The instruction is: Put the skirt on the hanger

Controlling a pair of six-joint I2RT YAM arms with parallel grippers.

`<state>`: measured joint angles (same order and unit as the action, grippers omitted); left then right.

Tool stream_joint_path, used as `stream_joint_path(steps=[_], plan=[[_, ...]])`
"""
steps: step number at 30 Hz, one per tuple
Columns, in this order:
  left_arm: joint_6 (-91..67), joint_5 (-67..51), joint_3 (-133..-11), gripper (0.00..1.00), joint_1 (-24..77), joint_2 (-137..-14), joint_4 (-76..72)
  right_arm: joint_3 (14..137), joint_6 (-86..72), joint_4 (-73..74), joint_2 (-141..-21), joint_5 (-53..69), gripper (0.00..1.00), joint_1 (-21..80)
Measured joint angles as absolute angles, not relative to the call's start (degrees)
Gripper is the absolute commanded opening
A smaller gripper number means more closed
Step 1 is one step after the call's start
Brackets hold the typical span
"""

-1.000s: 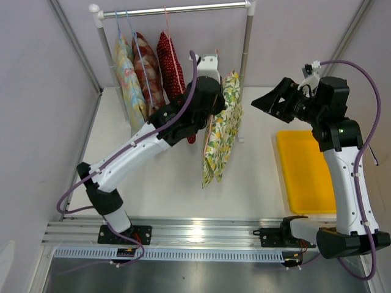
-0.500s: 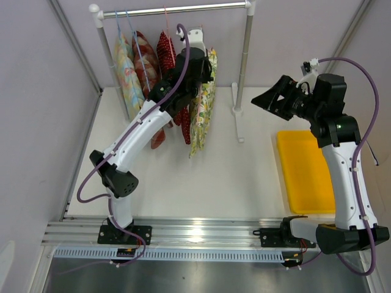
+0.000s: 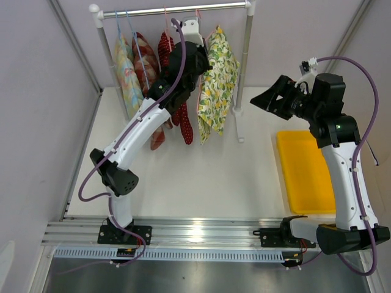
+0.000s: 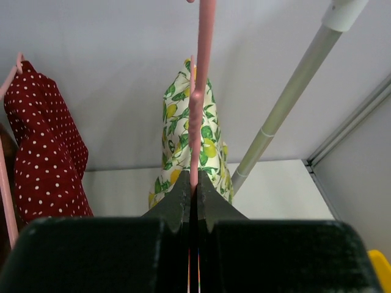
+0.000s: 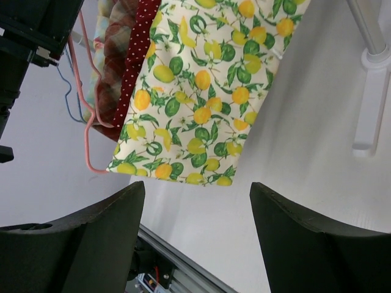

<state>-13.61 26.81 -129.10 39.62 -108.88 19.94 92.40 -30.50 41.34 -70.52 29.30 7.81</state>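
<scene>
The lemon-print skirt (image 3: 218, 82) hangs on the pink hanger (image 3: 198, 105) just under the rack's rail, right of the red dotted garment. My left gripper (image 3: 205, 54) is shut on the hanger's wire; in the left wrist view the pink hanger (image 4: 201, 67) rises straight out of my closed left gripper (image 4: 193, 193), with the skirt (image 4: 211, 143) behind it. The hanger's hook reaches the rail; whether it rests on it I cannot tell. My right gripper (image 3: 264, 93) hovers open to the right, empty. In its view the right gripper (image 5: 195, 186) faces the skirt (image 5: 201, 91) and the hanger (image 5: 89, 141).
The rail (image 3: 153, 10) also carries a red white-dotted garment (image 3: 166, 47), a darker red garment (image 3: 144, 61) and a pastel floral one (image 3: 125, 70) on light-blue hangers (image 3: 129, 27). The rack's right post (image 3: 245, 58) stands beside the skirt. A yellow tray (image 3: 305, 174) lies at the right.
My left arm has carried the hanger and skirt up and back, from just in front of the rack to the rail beside the red garment. The right gripper has barely moved.
</scene>
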Motion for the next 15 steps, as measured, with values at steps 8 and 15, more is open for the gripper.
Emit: stream_joint_path(steps=[8,15], plan=[[-11.46,27.0,-129.62,0.0,38.46,-112.51,12.43,92.4,-29.39,41.74,-70.61,28.71,0.76,8.16],[-10.7,27.29,-130.32,0.0,36.42,-116.46,9.58,92.4,-28.38,41.71,-71.42,28.23,0.75,8.69]])
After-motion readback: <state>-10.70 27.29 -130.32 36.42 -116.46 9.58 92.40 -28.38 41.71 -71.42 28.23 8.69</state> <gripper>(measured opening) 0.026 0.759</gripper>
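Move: Just above the left hand, which grips the pink hanger by its neck with the skirt hanging below, the rack rail runs about 6 cm ahead and some 11 cm higher. The red dotted garment hangs about 9 cm to the left, 3 cm ahead and 12 cm lower; the rail's white corner joint stands about 10 cm right, 6 cm ahead and 11 cm up. From the right hand that stretch of rail is about 17 cm ahead, 15 cm left and 17 cm up. Carrying the hanger hook-up, the left hand pushes about 5.5 cm forward towards and under the rail, almost level at first, then sinking some 2 cm as it goes, to bring the hook over the bar. The shut fingers keep their pinch on the neck while the wrist tips up and turns counter-clockwise, each by roughly 5 degrees. ##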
